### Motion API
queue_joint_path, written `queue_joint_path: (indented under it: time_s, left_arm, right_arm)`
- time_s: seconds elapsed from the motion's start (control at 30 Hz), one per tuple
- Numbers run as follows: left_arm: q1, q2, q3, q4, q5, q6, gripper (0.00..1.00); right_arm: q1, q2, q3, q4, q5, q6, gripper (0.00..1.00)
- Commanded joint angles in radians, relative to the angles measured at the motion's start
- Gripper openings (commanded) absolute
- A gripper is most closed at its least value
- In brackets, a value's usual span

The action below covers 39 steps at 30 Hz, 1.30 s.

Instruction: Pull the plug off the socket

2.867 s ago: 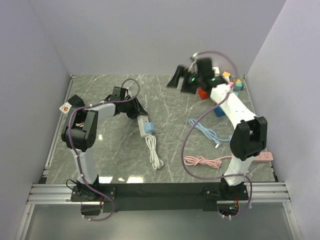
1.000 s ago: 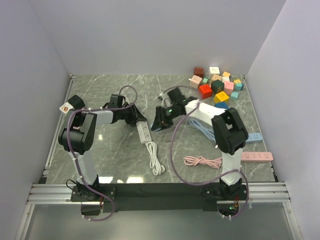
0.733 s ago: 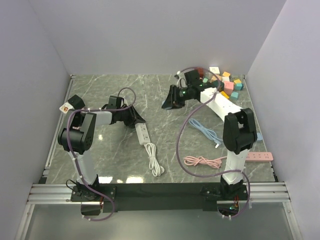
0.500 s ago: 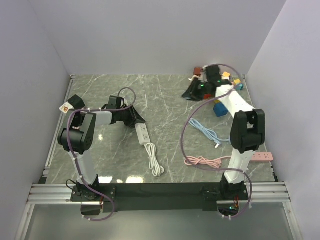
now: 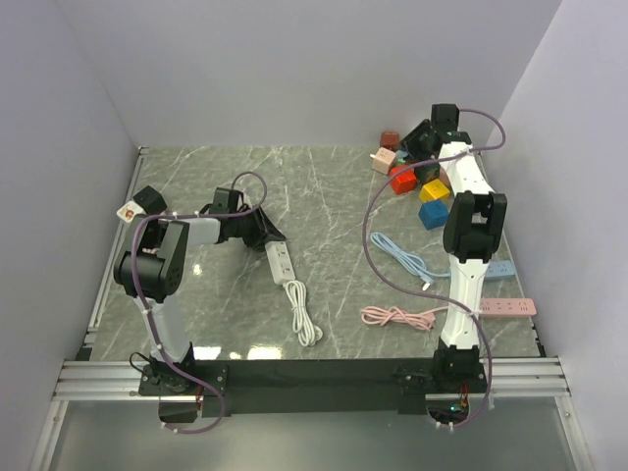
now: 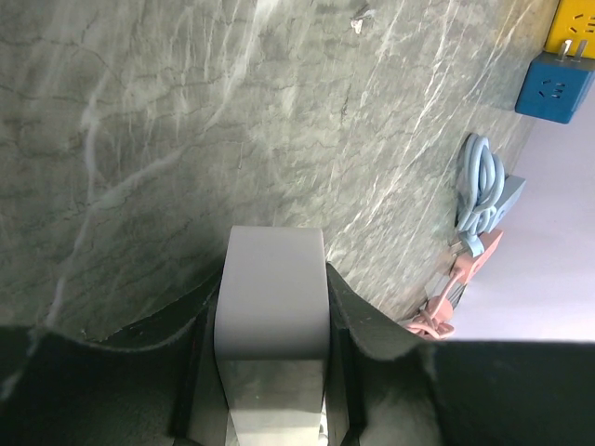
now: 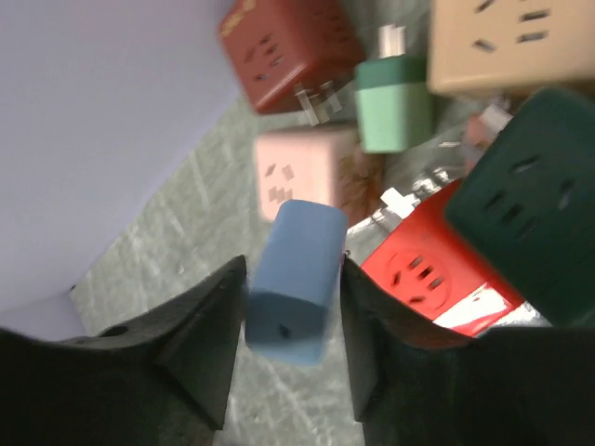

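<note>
The white power strip (image 5: 283,263) lies left of centre, its white cord (image 5: 305,316) coiled toward the near edge. My left gripper (image 5: 265,235) is shut on the strip's far end; in the left wrist view the strip (image 6: 274,265) fills the gap between the fingers of the left gripper (image 6: 271,295). My right gripper (image 5: 419,145) hangs over the cube pile at the back right. In the right wrist view the right gripper (image 7: 294,267) is shut on a light blue plug (image 7: 293,279), held tilted above a pink cube (image 7: 302,172) and a red cube (image 7: 418,269).
Coloured socket cubes (image 5: 433,190) are piled at the back right. A light blue cable (image 5: 402,257) and a pink cable (image 5: 397,316) lie right of centre. A pink power strip (image 5: 515,307) and a light blue one (image 5: 496,269) lie by the right wall.
The right gripper went to the strip, took the blue plug off it, and swung away to the back right over the cubes. The left gripper kept hold of the strip.
</note>
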Motion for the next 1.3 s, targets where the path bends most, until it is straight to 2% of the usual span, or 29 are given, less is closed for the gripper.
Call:
queue_joint_path:
  time_s: [0.0,0.03,0.07,0.17,0.3,0.4,0.5,0.57,0.6,0.67,0.7,0.8,0.83,0.93,0.97,1.0,1.07,1.1,1.27]
  left_arm:
    - [-0.002,0.006,0.05,-0.001,0.042,-0.012,0.01]
    - [-0.004,0.012,0.055,-0.001,0.048,-0.013,0.01]
    - [-0.007,0.015,0.062,-0.005,0.051,-0.014,0.01]
    - [-0.014,0.024,0.087,0.002,0.063,-0.016,0.0]
    - [-0.024,0.039,0.109,0.048,0.109,-0.034,0.01]
    - [-0.04,0.081,0.15,0.091,0.208,-0.037,0.01]
    - [-0.068,0.131,0.205,0.104,0.274,-0.014,0.01]
    - [-0.077,0.154,0.23,0.136,0.31,-0.022,0.14]
    - [-0.083,0.17,0.231,0.149,0.318,-0.032,0.36]
    - [-0.085,0.176,0.228,0.154,0.299,-0.036,0.53]
    - [-0.085,0.173,0.224,0.153,0.289,-0.039,0.72]
    - [-0.085,0.162,0.224,0.102,0.224,-0.017,0.96]
    - [-0.085,0.156,0.221,0.094,0.198,-0.016,0.99]
    - [-0.083,0.122,0.221,0.033,0.123,-0.008,0.99]
    - [-0.083,0.09,0.234,-0.005,-0.002,0.006,0.99]
    - [-0.08,0.072,0.243,-0.125,-0.071,0.009,0.99]
    - [-0.074,0.012,0.254,-0.217,-0.209,0.0,0.99]
    - [-0.064,-0.006,0.256,-0.285,-0.322,-0.005,0.99]
    - [-0.01,-0.095,0.211,-0.36,-0.434,-0.029,0.99]
  right_arm:
    - [-0.023,0.032,0.066,0.0,0.053,0.078,0.53]
    - [-0.025,0.032,0.062,0.011,0.053,0.08,0.56]
    - [-0.026,0.032,0.065,0.015,0.055,0.084,0.65]
    - [-0.029,0.036,0.082,0.028,0.05,0.071,0.77]
    - [-0.029,-0.045,0.034,0.066,0.016,0.046,0.79]
    - [-0.022,-0.141,-0.107,0.116,-0.031,-0.006,0.79]
    - [0.021,-0.277,-0.213,0.056,-0.056,-0.11,0.79]
    - [0.09,-0.326,-0.301,0.012,-0.022,-0.185,0.81]
    - [0.119,-0.381,-0.341,-0.006,-0.01,-0.207,0.82]
    - [0.171,-0.438,-0.472,0.002,0.047,-0.248,0.88]
    - [0.232,-0.478,-0.504,-0.011,0.061,-0.257,0.9]
    - [0.331,-0.518,-0.61,-0.035,0.111,-0.248,0.96]
    - [0.355,-0.524,-0.628,-0.034,0.121,-0.241,0.96]
    - [0.434,-0.529,-0.676,-0.006,0.128,-0.227,0.98]
    - [0.452,-0.524,-0.675,-0.009,0.133,-0.228,0.98]
    - [0.475,-0.512,-0.67,-0.024,0.153,-0.23,0.99]
    - [0.538,-0.509,-0.671,-0.026,0.179,-0.239,0.99]
    - [0.555,-0.508,-0.673,-0.028,0.196,-0.241,1.0]
    - [0.661,-0.454,-0.65,-0.043,0.226,-0.233,1.0]
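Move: The right hand, far out, holds the light-blue plug above the gap between the pink cube and the red cube, roughly 9 cm straight below; the pink cube is about 4 cm left and 1 cm back, the red cube 4 cm back and 1 cm left, the dark green cube 5 cm right and 2 cm back, all some 9 cm down. The left hand grips the white socket strip's far end; its middle lies about 5 cm back, 1 cm right and 1 cm lower. Dip the right gripper 2-3 cm, easing right, and open it to let go of the plug; then swing it back and left, first rising, then sinking, about 34 cm towards the socket strip, opening wide and turning nearly 40 degrees counter-clockwise. Meanwhile bring the left gripper some 7 cm right, moving the strip's end along, open wide to release it, and return left and slightly forward. ##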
